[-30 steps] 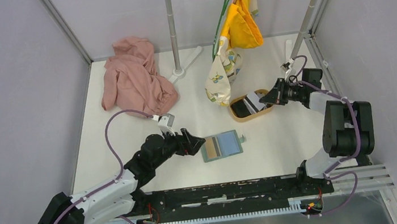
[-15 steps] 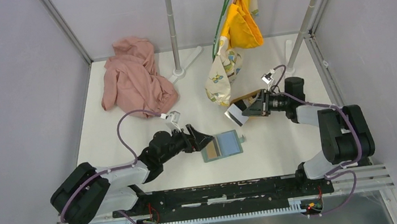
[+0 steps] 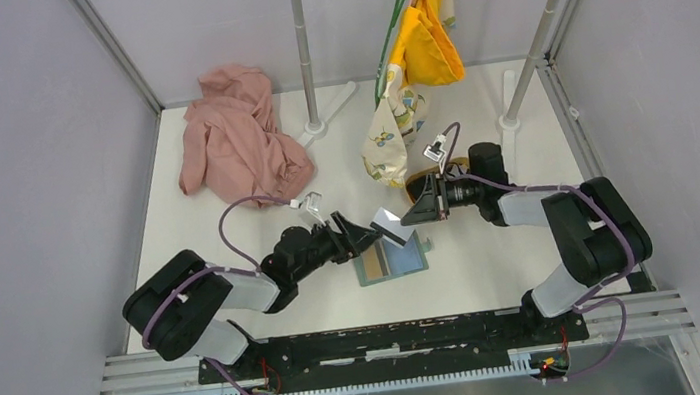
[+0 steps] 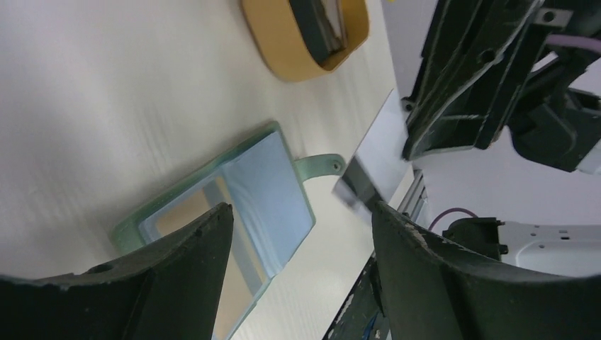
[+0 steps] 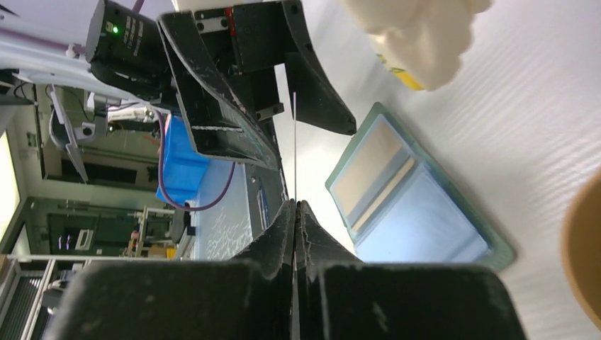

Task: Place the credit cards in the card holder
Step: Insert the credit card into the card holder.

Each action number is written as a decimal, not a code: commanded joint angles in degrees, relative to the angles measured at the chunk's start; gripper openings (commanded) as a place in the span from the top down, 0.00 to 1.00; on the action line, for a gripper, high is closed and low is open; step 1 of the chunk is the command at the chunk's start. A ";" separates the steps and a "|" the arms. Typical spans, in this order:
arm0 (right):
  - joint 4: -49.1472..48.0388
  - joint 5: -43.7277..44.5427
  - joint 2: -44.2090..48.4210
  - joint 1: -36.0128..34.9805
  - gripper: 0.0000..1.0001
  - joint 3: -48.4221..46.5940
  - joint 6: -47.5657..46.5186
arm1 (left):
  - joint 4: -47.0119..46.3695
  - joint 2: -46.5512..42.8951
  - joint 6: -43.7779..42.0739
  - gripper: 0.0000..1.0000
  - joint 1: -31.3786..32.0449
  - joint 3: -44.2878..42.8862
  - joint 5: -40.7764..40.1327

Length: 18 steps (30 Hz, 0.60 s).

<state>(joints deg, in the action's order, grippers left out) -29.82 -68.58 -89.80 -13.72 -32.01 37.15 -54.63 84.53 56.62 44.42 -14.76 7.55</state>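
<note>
The card holder lies open and flat on the white table, sage-green with pale inner pockets. Just above its far edge my right gripper is shut on a pale grey credit card, seen edge-on in the right wrist view. My left gripper faces it with its jaws open, and the card's free end sits by one fingertip. More credit cards stand in the oval wood tray.
The wood tray is mostly hidden behind my right arm. A pink cloth lies at the back left. A pole stand rises at the back middle. Yellow and floral fabric hangs beside it, down to table level.
My right gripper has carried the card left from the tray to above the card holder. My left gripper has reached right to meet it, and its jaws have narrowed slightly.
</note>
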 commanded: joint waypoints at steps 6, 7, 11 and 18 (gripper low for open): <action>-4.63 -3.56 -1.01 -4.11 1.00 -0.84 0.64 | -12.34 1.09 3.44 0.31 -0.19 -2.36 0.11; -4.67 -3.93 -1.00 -4.46 1.00 -0.94 0.54 | -12.41 1.10 3.37 0.34 -0.28 -2.44 0.28; -4.54 -4.50 -1.23 -5.09 1.00 -1.30 0.04 | -13.17 0.73 3.12 0.67 -0.89 -2.31 1.89; -1.39 -5.50 -1.33 -5.40 1.00 -2.45 -3.78 | -9.04 -3.63 -3.57 0.98 -1.73 -2.75 6.01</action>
<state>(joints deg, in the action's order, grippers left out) -30.74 -70.83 -91.05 -18.37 -32.01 36.69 -63.94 84.31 58.76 43.35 -15.59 10.74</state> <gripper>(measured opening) 0.006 0.055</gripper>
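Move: The credit card is held in the shut right fingers, its middle about 5 cm to the left hand's right, 1 cm ahead and some 4 cm above the open left fingers. The card holder lies open on the table, roughly 4 cm right, 3 cm back and 6 cm below the left hand. From the right hand, the holder is about 3 cm left, 5 cm back and 10 cm down, the tray some 9 cm right, 9 cm ahead and 9 cm down. The left fingers close from wide open to nearly shut and pinch the free left end of the card as that hand rises about 5 cm, easing a little to the right and rolling some 10 degrees. The right hand keeps its grip and carries the card back and left about 3 cm, over towards the card holder, then holds still while the left hand finishes closing. ##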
